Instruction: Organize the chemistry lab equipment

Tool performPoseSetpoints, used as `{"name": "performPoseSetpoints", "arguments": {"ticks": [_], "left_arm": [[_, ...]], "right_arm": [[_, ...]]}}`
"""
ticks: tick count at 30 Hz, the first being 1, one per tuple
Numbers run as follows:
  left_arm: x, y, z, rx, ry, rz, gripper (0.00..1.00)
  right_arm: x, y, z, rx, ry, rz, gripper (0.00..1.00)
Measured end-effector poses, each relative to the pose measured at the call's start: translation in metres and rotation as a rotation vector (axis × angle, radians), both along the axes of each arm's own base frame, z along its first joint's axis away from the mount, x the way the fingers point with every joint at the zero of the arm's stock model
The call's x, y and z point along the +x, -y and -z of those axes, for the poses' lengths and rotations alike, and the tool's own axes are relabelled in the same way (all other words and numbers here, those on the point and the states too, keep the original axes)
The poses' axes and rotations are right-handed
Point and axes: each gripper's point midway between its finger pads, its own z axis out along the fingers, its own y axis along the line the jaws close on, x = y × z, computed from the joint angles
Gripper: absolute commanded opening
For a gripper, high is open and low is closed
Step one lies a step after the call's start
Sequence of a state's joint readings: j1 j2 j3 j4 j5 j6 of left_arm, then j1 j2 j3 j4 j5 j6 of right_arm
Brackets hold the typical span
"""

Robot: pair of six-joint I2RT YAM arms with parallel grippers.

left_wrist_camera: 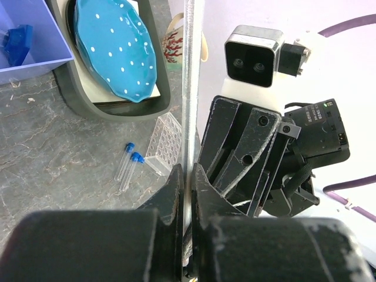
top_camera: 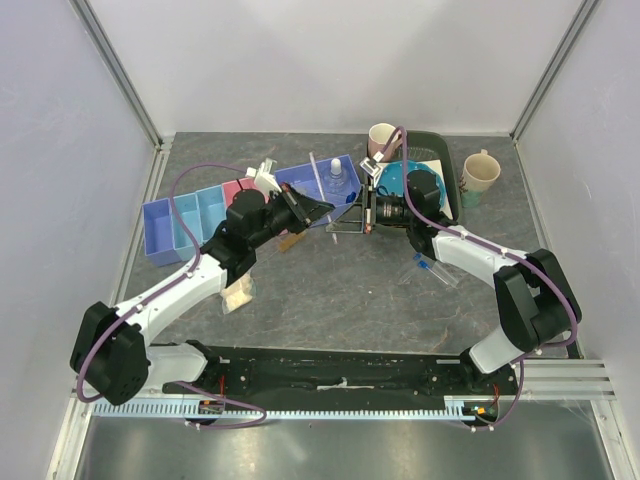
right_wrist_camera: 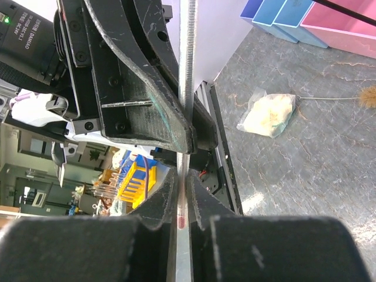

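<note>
A thin glass rod [left_wrist_camera: 189,88] with a red tip [right_wrist_camera: 181,220] spans between both grippers above the table's middle. My left gripper [left_wrist_camera: 189,176] is shut near the rod's middle; it shows in the top view [top_camera: 322,210]. My right gripper [right_wrist_camera: 185,179] is shut near one end, facing the left one in the top view [top_camera: 367,212]. Two blue-capped vials [left_wrist_camera: 130,160] lie beside a clear tube rack [left_wrist_camera: 165,141] on the table. A white-capped bottle [top_camera: 338,181] stands in a purple bin [top_camera: 300,178]. A small clear bag [right_wrist_camera: 267,114] lies near the left arm [top_camera: 238,295].
A blue dotted plate [left_wrist_camera: 117,47] sits in a black tray [left_wrist_camera: 76,100] at the back right. Two mugs [top_camera: 382,136] [top_camera: 480,172] stand by it. Blue bins [top_camera: 185,225] and a pink bin [top_camera: 238,190] stand at the back left. A small brush [right_wrist_camera: 367,95] lies near the bag.
</note>
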State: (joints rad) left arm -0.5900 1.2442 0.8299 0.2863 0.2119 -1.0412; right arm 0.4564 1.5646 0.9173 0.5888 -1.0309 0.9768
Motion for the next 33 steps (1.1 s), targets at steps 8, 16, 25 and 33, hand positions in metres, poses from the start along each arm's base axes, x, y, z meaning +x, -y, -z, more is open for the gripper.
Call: {"name": "performPoseSetpoints", "arguments": {"ticks": [8, 16, 25, 33], "left_arm": [[-0.004, -0.016, 0.004, 0.049, -0.015, -0.019, 0.02], [-0.006, -0.073, 0.012, 0.189, -0.012, -0.103, 0.02], [-0.008, -0.167, 0.066, 0.499, -0.125, -0.206, 0.02], [-0.004, -0.222, 0.083, 0.687, -0.176, -0.252, 0.02]], "right_arm": [[-0.004, -0.001, 0.009, -0.039, 0.075, -0.039, 0.58], [-0.001, 0.003, 0.017, -0.148, 0.274, -0.104, 0.67], [-0.012, 0.017, 0.053, -0.272, 0.328, -0.155, 0.68], [-0.014, 0.023, 0.066, -0.323, 0.35, -0.17, 0.68]]}}
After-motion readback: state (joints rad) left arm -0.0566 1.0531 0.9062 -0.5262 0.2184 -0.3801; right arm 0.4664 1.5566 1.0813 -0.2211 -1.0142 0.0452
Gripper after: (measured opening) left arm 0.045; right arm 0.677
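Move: Both hands already hold the glass rod. From the left hand, the nearer light-blue compartment lies some 32 cm to the left, 13 cm ahead and about 23 cm below. The pink compartment with the black ring stand is about 20 cm left and 16 cm ahead, the brush head 10 cm left and 6 cm ahead, and the bag 24 cm left and 7 cm back. From the right hand, the light-blue compartment is roughly 33 cm left and 17 cm ahead. The right fingers open wide and let go of the glass rod, while the left keeps it pinched and carries it about 22 cm left, past the pink compartment towards the light-blue ones, then also sinks some 8 cm. On the way the left wrist rolls about 40 degrees, tipping its fingers down; the freed right hand sinks about 6 cm and tilts its fingers down, edging back right. ##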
